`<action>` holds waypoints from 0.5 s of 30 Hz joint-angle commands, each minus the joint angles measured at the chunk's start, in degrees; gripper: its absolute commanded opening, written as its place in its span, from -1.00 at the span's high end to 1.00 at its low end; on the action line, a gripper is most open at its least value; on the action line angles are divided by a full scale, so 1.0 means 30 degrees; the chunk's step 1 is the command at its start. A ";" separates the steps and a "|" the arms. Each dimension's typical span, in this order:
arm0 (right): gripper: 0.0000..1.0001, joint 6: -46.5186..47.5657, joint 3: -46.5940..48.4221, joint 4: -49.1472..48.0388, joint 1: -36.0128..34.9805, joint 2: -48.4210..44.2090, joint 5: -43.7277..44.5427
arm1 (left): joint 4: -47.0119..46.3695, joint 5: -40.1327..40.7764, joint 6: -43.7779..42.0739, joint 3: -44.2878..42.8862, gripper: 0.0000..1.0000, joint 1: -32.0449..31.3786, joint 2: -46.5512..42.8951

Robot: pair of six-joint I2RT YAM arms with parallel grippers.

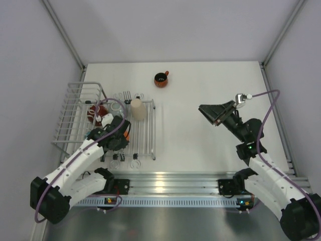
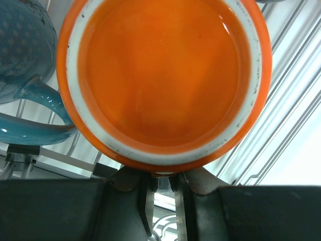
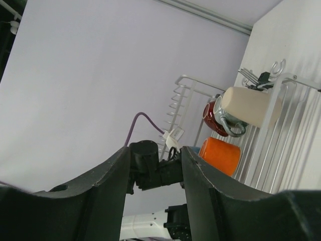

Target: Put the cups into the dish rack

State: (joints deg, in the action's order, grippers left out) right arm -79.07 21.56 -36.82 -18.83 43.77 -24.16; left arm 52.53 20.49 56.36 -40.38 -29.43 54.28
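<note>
The white wire dish rack (image 1: pixel 75 108) stands at the left. My left gripper (image 1: pixel 122 132) is over its low slatted part, shut on the bright orange cup (image 2: pixel 163 75), whose round end fills the left wrist view above the fingertips (image 2: pixel 149 183). A grey-blue cup (image 2: pixel 22 75) sits right beside it. The cream cup (image 1: pixel 138 108) and a wide red cup (image 1: pixel 97 112) are in the rack. A small orange-brown cup (image 1: pixel 161 79) stands on the table behind the rack. My right gripper (image 1: pixel 208 113) hovers open and empty at mid-right, facing the rack.
Forks (image 1: pixel 127 95) stand at the rack's back edge. White walls with metal posts close in the table on the left, back and right. A purple cable (image 1: pixel 268 108) loops by the right arm.
</note>
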 commanded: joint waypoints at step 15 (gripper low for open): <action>0.04 0.1687 0.1543 0.2136 0.0505 -0.0732 -0.0178 | -0.0519 0.0142 0.0081 -0.1247 -0.01 -0.0093 0.0159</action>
State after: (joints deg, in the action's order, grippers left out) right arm -75.88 23.68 -30.96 -18.11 42.48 -24.56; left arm 52.27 20.45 56.58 -41.91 -29.69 55.16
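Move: The orange mug, base up in the rack with its handle already between the left fingers, has its middle about 5 cm ahead of the left hand and level with it. The teal mug lies some 10 cm left and 2 cm ahead; the beige cup about 17 cm ahead and 9 cm right, the grey-green mug 17 cm ahead and 3 cm left, both near hand height. From the right hand the orange mug is roughly 40 cm left, 2 cm back and 22 cm below. The left hand first holds its place at the orange mug's handle while its fingers open from about a quarter to half wide, letting the pinched handle go so that it stands between the parted pads. Still opening, the hand then starts to ease off upward, with a little forward and to the right, about 1 cm in all and with no real turn of the wrist. ##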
